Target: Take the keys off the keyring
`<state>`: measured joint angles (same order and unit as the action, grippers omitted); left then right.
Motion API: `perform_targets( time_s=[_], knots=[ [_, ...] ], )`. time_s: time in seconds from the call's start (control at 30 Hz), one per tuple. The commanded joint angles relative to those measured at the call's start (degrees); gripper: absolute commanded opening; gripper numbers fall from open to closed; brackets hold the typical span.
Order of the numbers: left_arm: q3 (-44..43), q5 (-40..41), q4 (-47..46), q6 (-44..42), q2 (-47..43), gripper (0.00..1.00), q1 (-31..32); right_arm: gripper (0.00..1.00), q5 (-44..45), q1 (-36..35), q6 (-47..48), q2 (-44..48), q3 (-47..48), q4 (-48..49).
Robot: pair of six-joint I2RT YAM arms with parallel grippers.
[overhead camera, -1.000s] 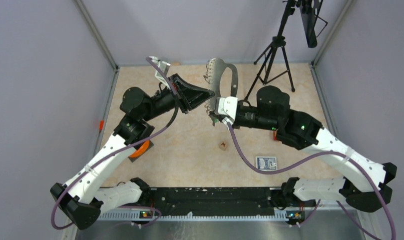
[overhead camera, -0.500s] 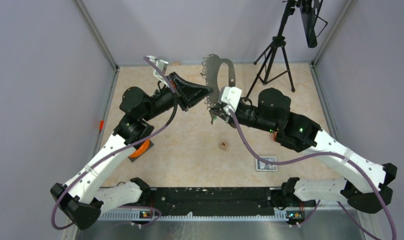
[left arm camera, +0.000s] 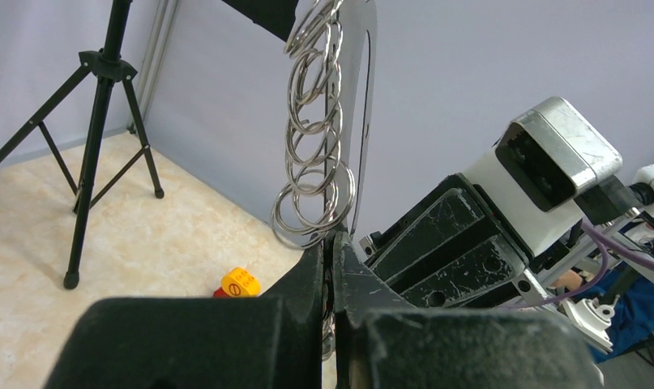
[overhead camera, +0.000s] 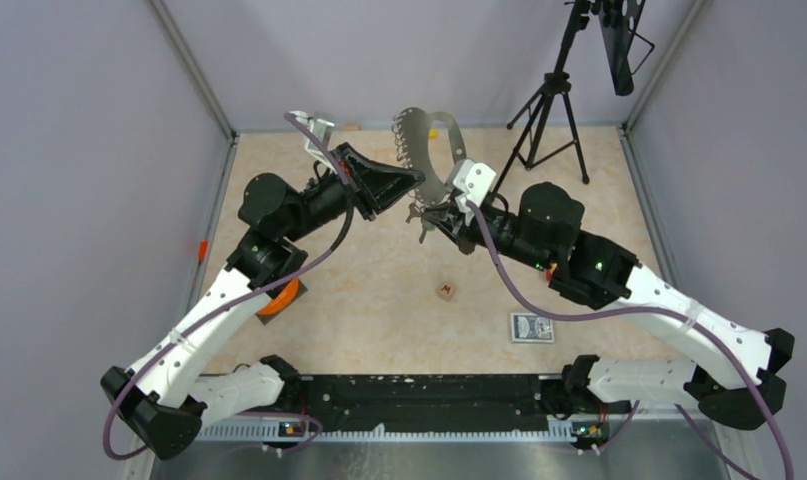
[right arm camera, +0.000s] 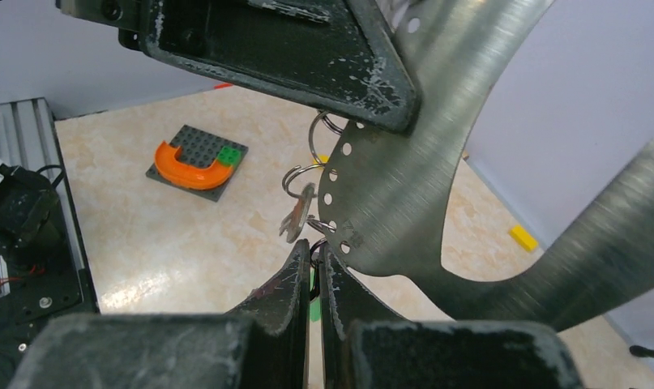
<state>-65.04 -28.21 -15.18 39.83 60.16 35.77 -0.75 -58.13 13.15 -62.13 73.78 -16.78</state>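
Note:
The keyring (overhead camera: 432,150), a large flat grey loop with a row of holes, is held up in the air between both arms. My left gripper (overhead camera: 417,181) is shut on its lower edge; in the left wrist view the keyring (left arm camera: 361,105) stands edge-on above the pinched fingers (left arm camera: 317,267), with several split rings (left arm camera: 314,190) hanging along it. My right gripper (right arm camera: 314,258) is shut on the green-headed key (right arm camera: 311,285), which sits on a ring at the keyring's (right arm camera: 404,178) holed edge. Just above those fingertips a silvery key (right arm camera: 296,215) dangles free.
A black tripod (overhead camera: 547,110) stands at the back right. On the table lie a small brown cube (overhead camera: 446,291), a blue card (overhead camera: 532,326), an orange arch on a grey baseplate (right arm camera: 195,162), and small yellow pieces (left arm camera: 239,283) by the back wall.
The right gripper has moved slightly toward the back and turned, and the keyring has tilted and swung left with it. The left arm has barely moved. Both grippers stay shut.

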Motion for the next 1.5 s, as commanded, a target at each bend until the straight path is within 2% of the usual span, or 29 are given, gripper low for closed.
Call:
perform_targets(
  time_s=[0.0, 0.17, 0.5, 0.77, 0.97, 1.1, 1.3, 1.47],
  knots=[
    [-1.26, -5.06, -5.10, 2.31, -2.76, 0.00, 0.89, 0.00, 8.70, 0.63, -3.59, 0.75, -1.31, 3.48],
    [-1.11, -5.19, -5.08, 2.49, -2.86, 0.00, 0.91, 0.00, 10.56, 0.64, -5.28, 1.74, -2.62, 5.99],
    [-0.89, -5.43, -5.09, 2.69, -2.96, 0.00, 0.93, 0.00, 8.68, 0.65, -6.20, 3.87, -5.34, 10.41],
    [-0.70, -5.60, -5.36, 2.79, -3.03, 0.00, 0.89, 0.00, 8.53, 0.59, -6.38, 4.03, -5.97, 10.55],
    [-0.66, -5.25, -5.07, 2.38, -3.26, 0.00, 0.90, 0.00, 1.90, 0.60, -3.40, 7.53, -10.54, 13.04],
    [-0.47, -5.13, -4.95, 2.29, -3.39, 0.00, 0.88, 0.10, -2.64, 0.62, -1.82, 10.91, -14.01, 14.83],
    [-0.31, -5.06, -5.20, 2.41, -3.34, 0.00, 0.88, 0.24, -4.91, 0.64, -1.59, 15.34, -17.17, 16.34],
    [-0.22, -5.22, -5.19, 2.45, -3.34, 0.00, 0.88, 0.32, -5.76, 0.64, -1.55, 17.28, -18.41, 16.35]
  ],
)
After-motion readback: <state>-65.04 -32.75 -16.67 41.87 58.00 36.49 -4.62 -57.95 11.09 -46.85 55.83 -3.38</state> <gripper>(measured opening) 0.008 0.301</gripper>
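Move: The green key is already pinched in the right fingers, its green end about 2 cm below and 1 cm back from them. The dull key hangs some 2 cm to the left of the right hand, level front to back and roughly 1 cm higher. The ringed metal plate, its middle about 8 cm ahead and 8 cm above the right hand, sits in the left fingers. From the left hand the green key lies roughly 5 cm back, 1 cm right and 8 cm below. The green key, still pinched at first, is drawn with the right hand to the right, forward and up by 1–2 cm each while the wrist rolls roughly 10 degrees, left side rising. The fingers then open to about a third and the hand backs off, some 5 cm back and right, sinking slightly. The left hand keeps its grip on the plate, easing about 3 cm back and a little up. ##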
